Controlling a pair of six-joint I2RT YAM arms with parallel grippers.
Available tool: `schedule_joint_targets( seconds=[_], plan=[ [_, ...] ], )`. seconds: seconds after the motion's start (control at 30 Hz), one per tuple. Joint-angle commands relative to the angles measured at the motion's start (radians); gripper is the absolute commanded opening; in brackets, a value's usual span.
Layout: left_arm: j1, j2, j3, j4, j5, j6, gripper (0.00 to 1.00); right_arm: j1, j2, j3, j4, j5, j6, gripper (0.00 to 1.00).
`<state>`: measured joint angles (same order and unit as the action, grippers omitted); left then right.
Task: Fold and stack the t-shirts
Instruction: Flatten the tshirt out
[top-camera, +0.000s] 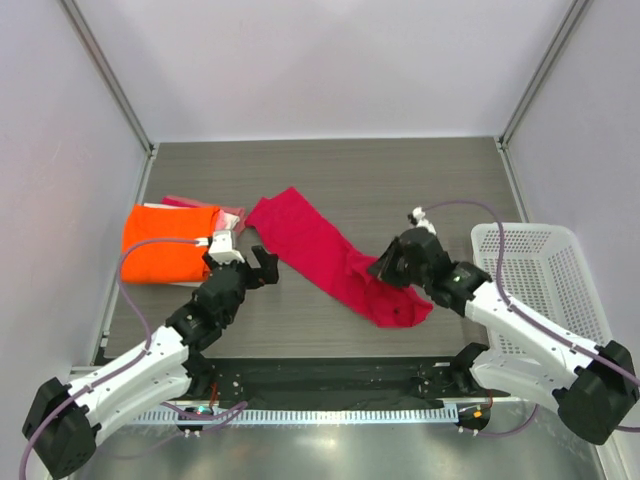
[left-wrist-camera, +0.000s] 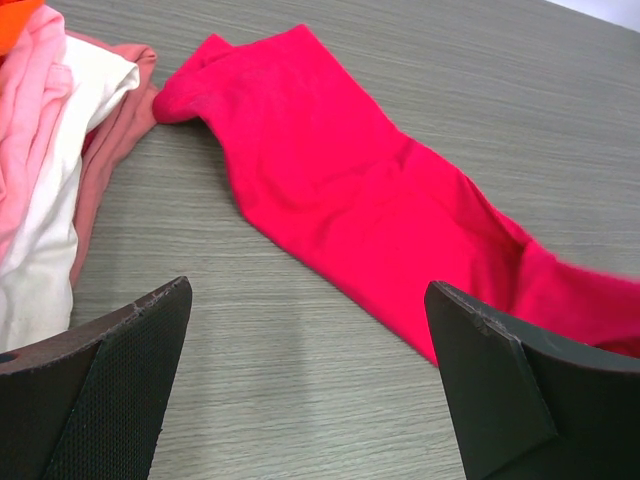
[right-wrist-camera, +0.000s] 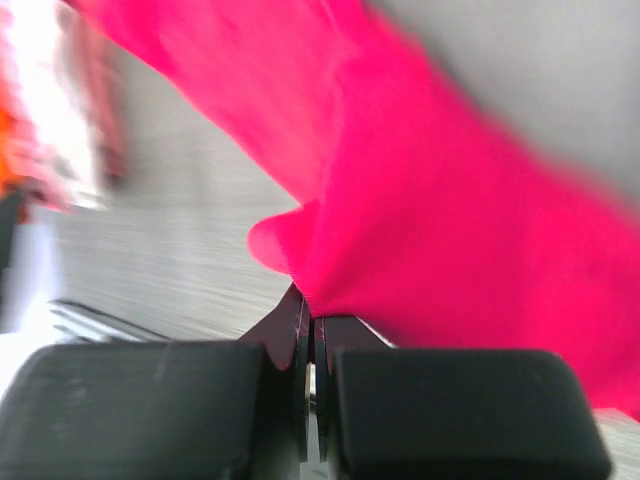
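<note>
The crimson-red t-shirt (top-camera: 310, 245) lies as a long crumpled strip running diagonally across the table's middle. My right gripper (top-camera: 386, 268) is at its near right end, jaws pressed together on a pinch of the red cloth (right-wrist-camera: 450, 200), which hangs from the right gripper (right-wrist-camera: 310, 305) tips. The orange t-shirt (top-camera: 165, 243) lies folded at the left, with the pale pink and white t-shirt (top-camera: 228, 214) beside it. My left gripper (top-camera: 257, 268) hovers open over bare table near them. In the left wrist view, the left gripper (left-wrist-camera: 305, 300) is wide apart, the red t-shirt (left-wrist-camera: 340, 190) ahead, the pink and white t-shirt (left-wrist-camera: 50, 150) at left.
A white lattice basket (top-camera: 520, 232) stands at the table's right edge, just right of my right arm. Grey walls and metal posts enclose the table on three sides. A black strip runs along the near edge between the arm bases.
</note>
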<state>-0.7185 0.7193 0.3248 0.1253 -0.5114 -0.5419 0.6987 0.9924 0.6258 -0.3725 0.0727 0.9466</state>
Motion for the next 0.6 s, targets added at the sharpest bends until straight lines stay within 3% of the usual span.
schedule_joint_targets(
  seconds=[0.0,0.2,0.47,0.57],
  plan=[
    [0.002,0.031,0.039,0.072,-0.032,0.007,1.0,-0.086,0.017,0.211,-0.075,-0.042,-0.123,0.01],
    [0.001,0.111,0.094,0.055,-0.046,-0.026,0.99,-0.174,0.101,0.309,-0.118,-0.237,-0.189,0.01],
    [0.001,0.313,0.302,-0.076,-0.033,-0.085,1.0,-0.197,0.011,0.196,-0.095,-0.209,-0.193,0.01],
    [0.002,0.454,0.455,-0.235,-0.044,-0.113,1.0,-0.25,0.006,0.256,-0.108,-0.202,-0.215,0.01]
  ],
)
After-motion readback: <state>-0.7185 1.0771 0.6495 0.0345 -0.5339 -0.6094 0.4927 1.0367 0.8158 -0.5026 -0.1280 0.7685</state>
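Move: The right hand holds the t-shirt's lifted near-right part. The t-shirt's middle lies about 9 cm to its left and 6 cm ahead, some 10 cm below; the far-left end is about 19 cm left and 18 cm ahead. From the empty left hand the t-shirt's middle is roughly 7 cm ahead and 15 cm right, 14 cm lower, its far-left end 18 cm ahead and 5 cm right, and the folded stack 11 cm ahead and 17 cm left. The right fingers keep their shut pinch on the t-shirt, swing it up about 9 cm and forward 5, then sink about halfway back down and draw back a little, easing right. The open left hand dips slightly, then goes forward and right with a rise, some 6 cm in all, to above the t-shirt's near-left edge, touching nothing. ##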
